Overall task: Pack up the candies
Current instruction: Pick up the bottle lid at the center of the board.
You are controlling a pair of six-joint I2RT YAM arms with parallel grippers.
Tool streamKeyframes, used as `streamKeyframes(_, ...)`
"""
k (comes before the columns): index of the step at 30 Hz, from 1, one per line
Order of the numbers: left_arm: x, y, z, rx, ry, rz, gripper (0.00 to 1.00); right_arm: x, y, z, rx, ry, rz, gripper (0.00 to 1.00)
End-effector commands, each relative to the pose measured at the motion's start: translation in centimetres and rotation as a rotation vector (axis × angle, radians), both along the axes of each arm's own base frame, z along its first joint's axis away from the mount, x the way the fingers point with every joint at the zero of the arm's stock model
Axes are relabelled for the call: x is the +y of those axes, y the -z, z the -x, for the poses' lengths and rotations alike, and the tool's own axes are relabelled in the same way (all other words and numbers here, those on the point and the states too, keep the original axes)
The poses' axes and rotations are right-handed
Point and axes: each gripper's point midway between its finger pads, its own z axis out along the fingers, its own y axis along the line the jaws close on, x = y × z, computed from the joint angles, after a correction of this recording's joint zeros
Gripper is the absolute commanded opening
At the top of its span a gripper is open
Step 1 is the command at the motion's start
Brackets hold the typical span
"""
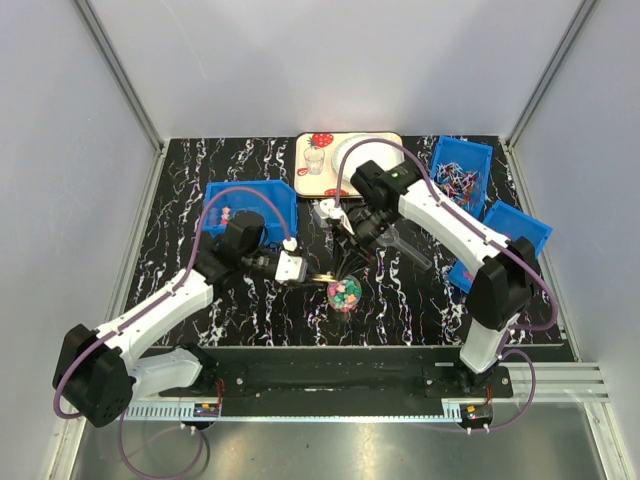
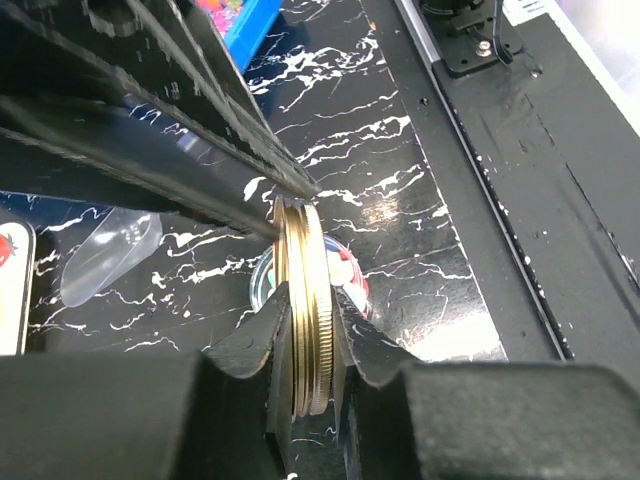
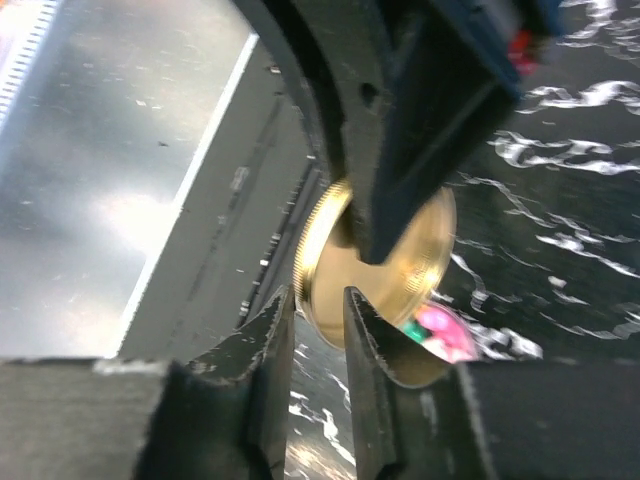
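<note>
A clear jar (image 1: 345,293) holding bright candies (image 1: 346,291) stands at the middle of the black marbled table. Just above it, a gold lid (image 1: 322,276) hangs on edge between the two grippers. My left gripper (image 2: 305,335) is shut on the lid (image 2: 305,290), one finger on each face. My right gripper (image 3: 318,300) is narrowly open, its tips astride the lid's (image 3: 410,250) rim. The jar's candies (image 3: 440,330) show under the lid. More candies (image 1: 226,213) lie in a blue bin (image 1: 262,195) at the left.
A strawberry-patterned tray (image 1: 385,145) sits at the back centre. Two blue bins (image 1: 462,165) (image 1: 520,232) stand at the right, the farther one with thin stick sweets. A clear scoop (image 2: 105,255) lies on the table near the jar.
</note>
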Motion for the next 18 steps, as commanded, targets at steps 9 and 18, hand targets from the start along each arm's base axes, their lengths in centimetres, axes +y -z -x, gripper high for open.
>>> streamKeyframes(9, -1.8, -4.1, -3.8, 0.149, -0.203, 0.066, 0.17, -5.9, -4.5, -3.8, -0.339, 0.379, 0.127, 0.57)
streamKeyframes(18, -2.0, -5.2, -9.0, 0.405, -0.460, 0.111, 0.13, -7.4, -7.6, -10.6, -0.707, 0.815, -0.067, 1.00)
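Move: The left hand already pinches the bottle lid. The jar of candies, where the lid belongs, stands about 5 cm to this hand's right, 1 cm ahead and roughly 13 cm below; the scoop lies some 15 cm ahead and 20 cm to its right. From the right hand, the lid is about 3 cm left and 1 cm back, the jar almost straight below by 14 cm, and the scoop about 14 cm ahead and 16 cm to the right. Forward goes the left hand, slowly and then faster, about 5.5 cm with a slight rise and drift right, keeping its pinch on the lid while the wrist swings counter-clockwise and rolls its forward side down, away from over the jar. The already loosened right hand draws off the lid to the right, forward and up, opening wide and turning clockwise some 30 degrees. ##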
